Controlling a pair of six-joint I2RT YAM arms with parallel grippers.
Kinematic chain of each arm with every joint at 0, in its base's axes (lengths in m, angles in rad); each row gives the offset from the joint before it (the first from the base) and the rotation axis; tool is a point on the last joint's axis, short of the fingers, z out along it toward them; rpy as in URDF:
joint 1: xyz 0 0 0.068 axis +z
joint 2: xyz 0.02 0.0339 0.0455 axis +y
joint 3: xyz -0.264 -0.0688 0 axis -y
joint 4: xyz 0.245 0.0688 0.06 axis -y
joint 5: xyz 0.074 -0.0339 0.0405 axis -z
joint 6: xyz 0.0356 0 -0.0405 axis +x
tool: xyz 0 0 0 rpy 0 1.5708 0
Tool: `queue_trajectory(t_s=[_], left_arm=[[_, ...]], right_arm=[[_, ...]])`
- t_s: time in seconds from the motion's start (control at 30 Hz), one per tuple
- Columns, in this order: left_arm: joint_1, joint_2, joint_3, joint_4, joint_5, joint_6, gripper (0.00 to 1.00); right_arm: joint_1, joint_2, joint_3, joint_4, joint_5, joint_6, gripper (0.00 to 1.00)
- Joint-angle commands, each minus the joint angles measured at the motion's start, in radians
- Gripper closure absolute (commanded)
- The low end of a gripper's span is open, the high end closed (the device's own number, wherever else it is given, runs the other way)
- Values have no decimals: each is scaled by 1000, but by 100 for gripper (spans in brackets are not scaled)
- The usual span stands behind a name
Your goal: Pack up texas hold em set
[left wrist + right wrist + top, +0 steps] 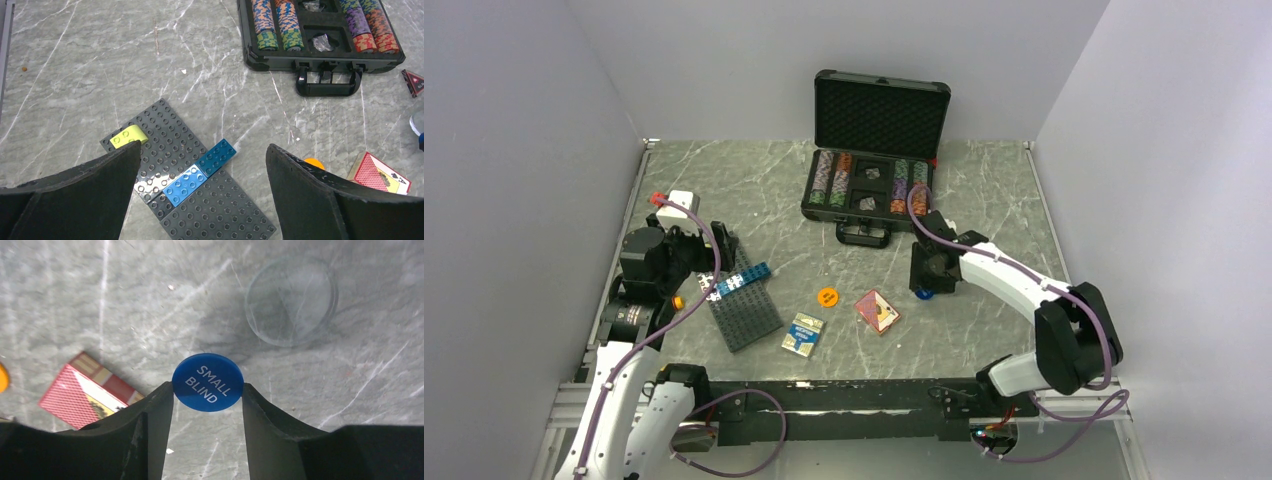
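Observation:
The black case (819, 211) lies open at the back, lid (882, 110) upright, striped chip rows (833, 177) inside; the left wrist view shows its front wall (320, 64) too. My right gripper (929, 280) is shut on the blue "SMALL BLIND" disc (208, 382), held edge to edge between the fingertips (162, 395) just in front of the case. A clear disc (291, 300) lies beyond it. An orange disc (827, 296), a red card deck (877, 311) and a blue-yellow deck (803, 334) lie mid-table. A red triangle (414, 81) lies right of the case handle (327, 85). My left gripper (202, 147) is open and empty.
A dark grey studded building plate (742, 305) with blue bricks (742, 280) and a yellow brick (127, 136) lies under my left gripper at the left. Grey walls close in the marble table on three sides.

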Motion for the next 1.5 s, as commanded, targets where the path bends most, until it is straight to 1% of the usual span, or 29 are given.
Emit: queue_trajectory(t_s=[0.0,0.27,0.83,1.2,1.33,1.47], left_arm=[[-3,-16,10,39,-8,-16,1],[-3,-15,9,39,-9,-15,1],[-3,-7,7,41,-8,-13,1],[-3,7,8,42,-10,-10,1],[-3,7,7,41,-11,-10,1],[-3,6,7,42,-11,-10,1]], right_arm=[[3,38,111,-15,27,-36,49],[2,196,332,-16,29,-96,49],[-2,619,896,-65,25,-213,49],[-9,820,1151,-101,-17,-232,49],[-9,870,1210,-121,-27,-237,49],[-9,889,1217,-128,-32,-234,49]])
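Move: The right hand holds the small blind button. The near pocket of the case lies about 25 cm ahead, 12 cm left and a couple of centimetres lower. The case handle is roughly 9 cm nearer than the pocket; the purple chip row stands some 8 cm to the pocket's right and 4 cm farther out. From the idle left hand the pocket is about 22 cm ahead, 30 cm right and 22 cm below. Right hand carries the pinched small blind button some 24 cm forward and 12 left, arching over the near pocket. ##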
